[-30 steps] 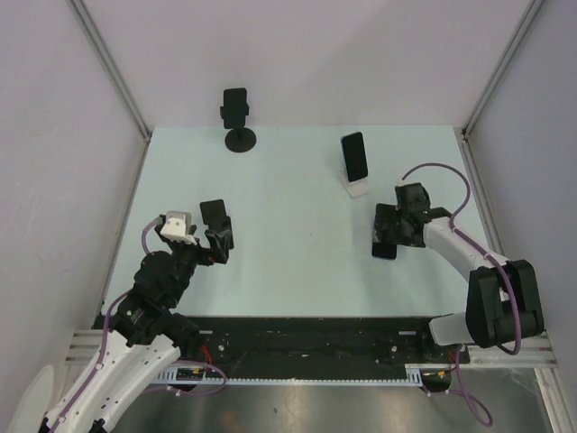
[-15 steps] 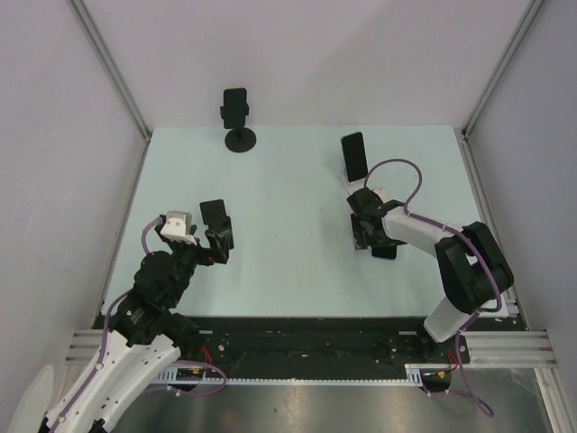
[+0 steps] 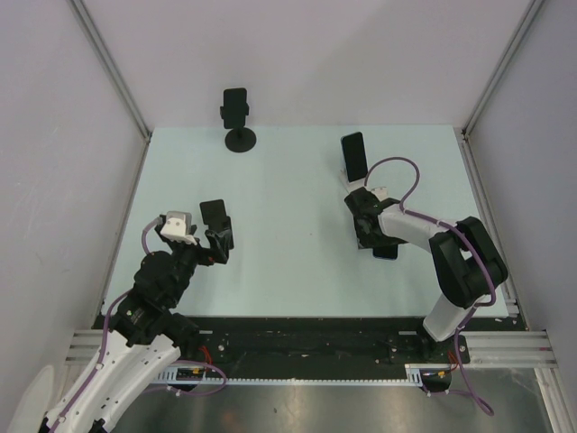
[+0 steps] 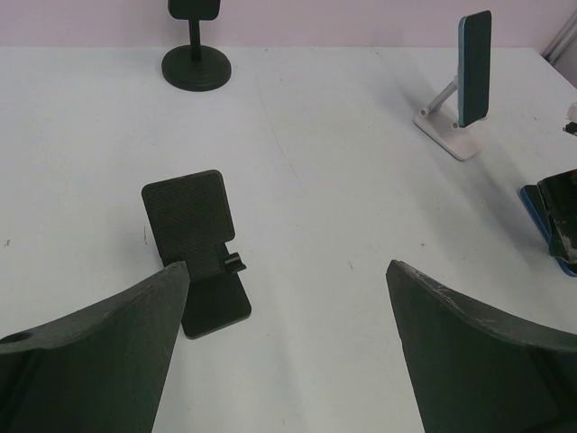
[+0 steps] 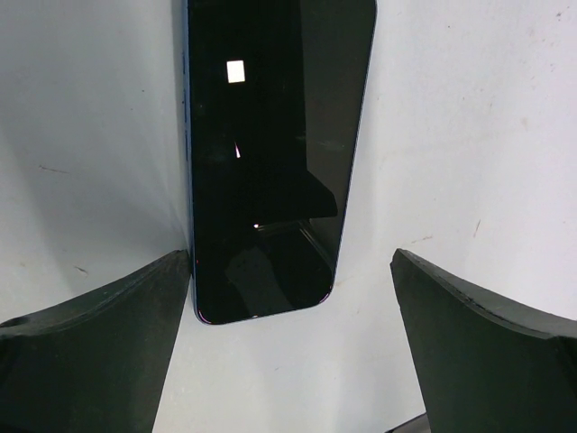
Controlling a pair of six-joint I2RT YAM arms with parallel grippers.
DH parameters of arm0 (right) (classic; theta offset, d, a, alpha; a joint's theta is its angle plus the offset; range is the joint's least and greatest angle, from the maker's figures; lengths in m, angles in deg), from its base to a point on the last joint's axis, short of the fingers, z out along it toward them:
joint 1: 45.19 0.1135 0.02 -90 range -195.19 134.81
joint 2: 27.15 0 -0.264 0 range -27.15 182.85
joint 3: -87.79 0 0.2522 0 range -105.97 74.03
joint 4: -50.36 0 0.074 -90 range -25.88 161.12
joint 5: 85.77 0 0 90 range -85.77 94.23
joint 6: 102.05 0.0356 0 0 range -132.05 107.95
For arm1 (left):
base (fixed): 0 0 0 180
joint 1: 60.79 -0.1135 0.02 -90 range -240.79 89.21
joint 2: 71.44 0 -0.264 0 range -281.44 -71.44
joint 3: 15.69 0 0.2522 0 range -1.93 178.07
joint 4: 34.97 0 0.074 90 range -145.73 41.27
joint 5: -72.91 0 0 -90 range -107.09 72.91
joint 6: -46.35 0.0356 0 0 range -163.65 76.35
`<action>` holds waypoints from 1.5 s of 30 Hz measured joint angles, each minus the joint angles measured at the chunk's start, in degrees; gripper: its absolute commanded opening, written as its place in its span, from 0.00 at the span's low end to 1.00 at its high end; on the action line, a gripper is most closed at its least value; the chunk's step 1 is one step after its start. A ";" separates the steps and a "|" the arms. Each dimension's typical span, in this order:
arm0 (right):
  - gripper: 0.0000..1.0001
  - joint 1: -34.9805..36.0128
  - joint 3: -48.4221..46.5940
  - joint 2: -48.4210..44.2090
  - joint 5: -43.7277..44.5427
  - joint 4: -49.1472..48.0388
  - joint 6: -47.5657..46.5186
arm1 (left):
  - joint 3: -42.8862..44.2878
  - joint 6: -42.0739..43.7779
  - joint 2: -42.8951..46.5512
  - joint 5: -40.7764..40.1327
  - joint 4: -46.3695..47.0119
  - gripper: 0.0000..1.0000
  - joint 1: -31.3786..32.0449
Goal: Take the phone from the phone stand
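A dark-screened phone with a blue edge (image 5: pixel 270 153) lies flat on the table; in the top view (image 3: pixel 387 252) it peeks out beside my right wrist. My right gripper (image 5: pixel 288 307) is open and empty, its fingers either side of the phone's near end; in the top view it (image 3: pixel 368 228) is just in front of the white stand. That white phone stand (image 3: pixel 358 188) holds a second phone (image 3: pixel 353 155) upright. My left gripper (image 4: pixel 284 316) is open and empty beside an empty black stand (image 4: pixel 194 244).
A black round-base stand (image 3: pixel 239 138) holds a phone (image 3: pixel 235 104) at the far left edge. Grey walls and metal posts close the table on three sides. The white stand with its phone also shows in the left wrist view (image 4: pixel 451 135).
My right gripper has swung left and turned, ending over the flat phone next to the white stand. The flat phone stays on the table. The left arm has not moved.
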 measured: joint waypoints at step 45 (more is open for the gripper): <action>1.00 -0.26 0.13 -20.74 -6.97 -0.17 -1.14 | -0.07 -0.20 -3.80 -1.79 0.20 0.99 0.00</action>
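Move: The right hand is low with fingers wide open over the near end of the phone lying flat on the table. The phone's middle is about 5 cm ahead, 1 cm left and 1 cm below. The white stand, which holds another phone, is some 25 cm ahead of this hand, 8 cm to its left and 5 cm higher. From the left hand, the flat phone lies roughly 10 cm ahead, 51 cm right and 18 cm below. After lingering low, the open right hand rises about 10 cm off the phone, fingers tilting up some 20 degrees. ##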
